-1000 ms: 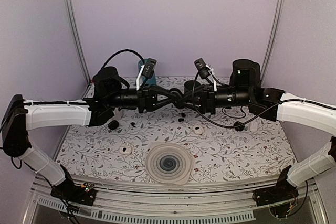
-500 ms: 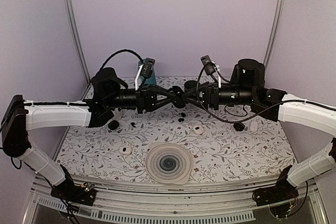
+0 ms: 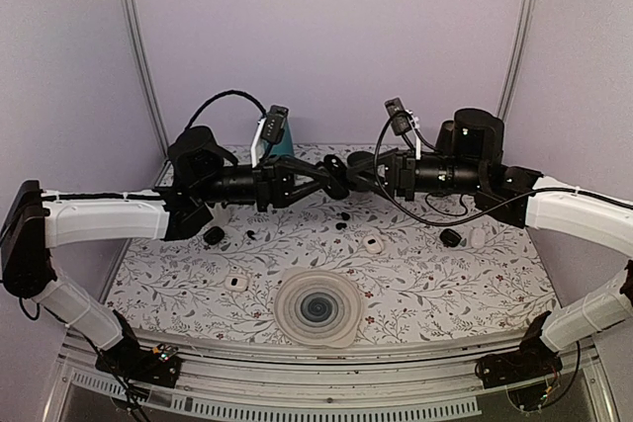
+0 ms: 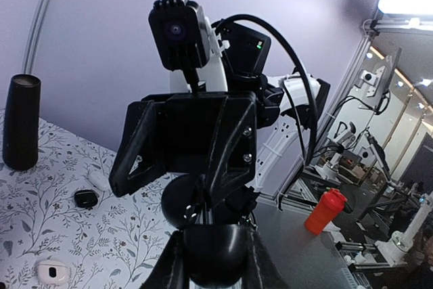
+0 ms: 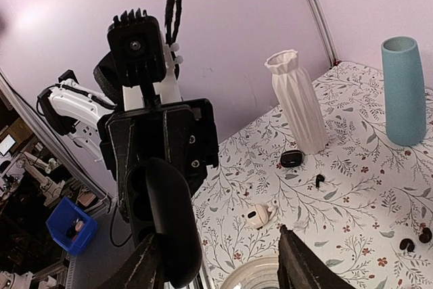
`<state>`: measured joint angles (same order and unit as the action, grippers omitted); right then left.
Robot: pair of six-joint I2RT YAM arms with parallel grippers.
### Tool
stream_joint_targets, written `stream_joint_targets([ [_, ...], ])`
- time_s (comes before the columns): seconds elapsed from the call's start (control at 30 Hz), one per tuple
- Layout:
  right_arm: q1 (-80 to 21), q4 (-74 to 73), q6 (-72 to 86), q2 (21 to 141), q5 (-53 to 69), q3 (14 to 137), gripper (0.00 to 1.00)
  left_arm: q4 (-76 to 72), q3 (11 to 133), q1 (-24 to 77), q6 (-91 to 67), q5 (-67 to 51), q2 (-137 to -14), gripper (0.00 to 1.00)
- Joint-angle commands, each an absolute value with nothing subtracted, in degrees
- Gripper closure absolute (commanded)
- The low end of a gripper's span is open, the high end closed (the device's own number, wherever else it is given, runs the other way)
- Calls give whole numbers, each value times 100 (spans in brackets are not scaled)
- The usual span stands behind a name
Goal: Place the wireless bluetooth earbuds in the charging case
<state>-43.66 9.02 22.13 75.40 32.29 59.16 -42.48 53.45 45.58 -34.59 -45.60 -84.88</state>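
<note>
My left gripper is shut on the charging case, a glossy black rounded shell held up over the middle of the table. In the right wrist view the case stands with its lid swung open, empty sockets showing behind it. My right gripper faces it, open, its left finger beside the lid and nothing between the fingers. In the top view the right gripper hangs just right of the case. Two tiny black earbuds lie on the floral mat below, also seen in the right wrist view.
On the mat lie a swirl-patterned dish, two white earbud cases and two small black cases. A teal vase, a white ribbed vase and a black cylinder stand at the back.
My right gripper has opened wider and drawn back to the right, away from the case. The left gripper has kept the case in the air, shifting slightly up.
</note>
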Motion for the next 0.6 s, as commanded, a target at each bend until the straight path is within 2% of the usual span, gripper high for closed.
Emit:
stream_joint_targets([
  [0.0, -4410, 1185, 2382, 7545, 3227, 5758, 45, -4592, 5326, 4597, -3578, -4426, -8303, 100],
  [0.4, -4515, 1668, 2733, 7664, 3299, 5636, 71, -4850, 5200, 4604, -3753, -4270, -8329, 100],
  [0.57, -4542, 1676, 2725, 7724, 3364, 5692, 79, -4890, 5121, 4605, -3753, -4144, -8307, 100],
])
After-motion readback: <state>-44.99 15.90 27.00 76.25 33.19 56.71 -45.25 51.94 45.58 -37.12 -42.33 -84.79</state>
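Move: The black charging case is held up in the left fingers with its lid already open; the lid lies about 2 cm to that hand's right, 1 cm ahead and 1 cm up. From the open right fingers the lid is about 2 cm back, 2 cm left and 1 cm up. The two black earbuds lie roughly 12 cm ahead, 1 cm left and 29 cm below; the white case is some 6 cm ahead, 6 cm right and equally low. The right hand eases about 1 cm left and 1 cm back towards the open lid, rolling some 5 degrees so that its left side rises, while its fingers close from just over half open to about a quarter, one on either side of the lid. The left hand keeps its grip on the case and holds it up almost in place, creeping barely half a centimetre forward; whether the right fingers touch the lid yet can't be made out. ##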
